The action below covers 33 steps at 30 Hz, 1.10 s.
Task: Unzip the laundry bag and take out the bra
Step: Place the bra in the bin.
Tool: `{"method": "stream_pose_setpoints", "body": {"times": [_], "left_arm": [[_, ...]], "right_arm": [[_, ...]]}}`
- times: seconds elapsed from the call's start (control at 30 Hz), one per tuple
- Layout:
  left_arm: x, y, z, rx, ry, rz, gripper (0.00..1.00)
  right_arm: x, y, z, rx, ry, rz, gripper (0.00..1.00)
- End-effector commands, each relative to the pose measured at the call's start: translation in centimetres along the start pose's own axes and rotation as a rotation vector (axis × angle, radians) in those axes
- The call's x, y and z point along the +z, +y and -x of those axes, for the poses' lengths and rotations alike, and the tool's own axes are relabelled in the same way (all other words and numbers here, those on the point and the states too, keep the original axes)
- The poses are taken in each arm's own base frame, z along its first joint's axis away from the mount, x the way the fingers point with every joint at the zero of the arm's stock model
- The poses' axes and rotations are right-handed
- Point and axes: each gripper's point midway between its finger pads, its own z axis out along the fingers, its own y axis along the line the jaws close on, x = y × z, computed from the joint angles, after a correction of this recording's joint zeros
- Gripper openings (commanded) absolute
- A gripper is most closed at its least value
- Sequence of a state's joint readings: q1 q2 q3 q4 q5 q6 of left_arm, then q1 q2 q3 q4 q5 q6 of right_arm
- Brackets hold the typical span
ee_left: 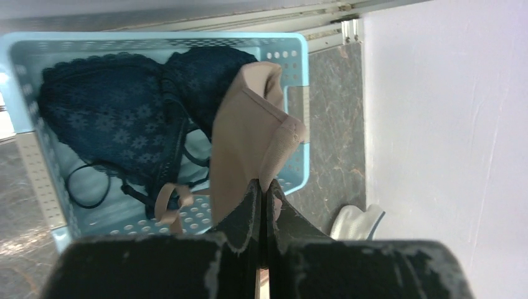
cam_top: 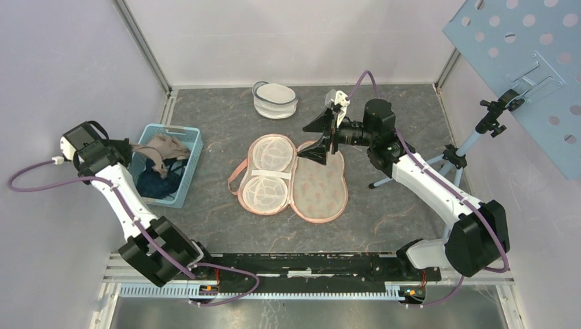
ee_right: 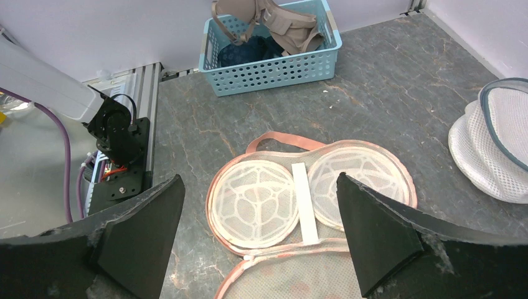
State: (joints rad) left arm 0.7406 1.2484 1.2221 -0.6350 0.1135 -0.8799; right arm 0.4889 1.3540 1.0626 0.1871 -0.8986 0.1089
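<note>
The pink-rimmed mesh laundry bag [cam_top: 274,175] lies unzipped and spread flat in two halves at the table's middle, its two round mesh cups [ee_right: 255,202] facing up. A beige bra [ee_left: 243,137] hangs over the light-blue basket [cam_top: 193,161] at the left. My left gripper [ee_left: 264,184] is shut on the edge of one of its cups. In the top view the left gripper [cam_top: 129,152] sits at the basket's left rim. My right gripper [cam_top: 316,137] hovers wide open above the bag's right half, nothing between its fingers [ee_right: 149,230].
A dark blue lace bra [ee_left: 118,118] lies in the basket [ee_left: 300,93]. A white mesh bag [cam_top: 275,99] stands at the back centre. A tripod stand [cam_top: 473,140] with a perforated panel is at the right. Enclosure walls close in the left, back and right.
</note>
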Motion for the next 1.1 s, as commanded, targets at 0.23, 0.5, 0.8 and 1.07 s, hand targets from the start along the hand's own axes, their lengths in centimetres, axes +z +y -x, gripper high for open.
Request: {"method": "stream_pose_setpoints", "body": {"times": [0.23,0.5,0.8,1.07], "left_arm": [[0.8,3.2,-0.4,0.08,0.043,0.008,0.02],[2.0,4.3,-0.5,0.102,0.042,0.022,0.17],[0.9,7.1,-0.1,0.188,0.03,0.129,0.45],[-0.9,8.7,0.3,0.327,-0.009,0.167,0.52]], "right_arm": [[-0.1,0.4,0.8,-0.024,-0.035,0.019,0.98],[-0.1,0.4,0.5,-0.019,-0.032,0.021,0.98],[-0.1,0.4,0.4,-0.022,-0.03,0.021,0.98],[0.0,0.4,0.5,-0.018,-0.034,0.028,0.98]]}}
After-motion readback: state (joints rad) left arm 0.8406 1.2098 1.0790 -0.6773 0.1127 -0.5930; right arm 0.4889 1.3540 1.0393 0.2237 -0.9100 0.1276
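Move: The left hand still holds the tan bra, which hangs into the bin. The bin's middle lies about 17 cm below this hand, some 4 cm ahead and 2 cm to the right. In the bin's near half the dark bra sits almost straight under the hand, about 18 cm down and 1 cm back. The open laundry bag lies level with the hand, some 42 cm to the right. From the right hand the bin is about 45 cm to the left and 6 cm ahead. Down and back towards the base, the left hand lowers the bra into the bin. It sinks about 6 cm and draws back some 5 cm, with a nearly straight drop in between. From about midway the fingers open to half their width and let go of the bra, while the wrist tips them roughly 15 degrees further downward. ##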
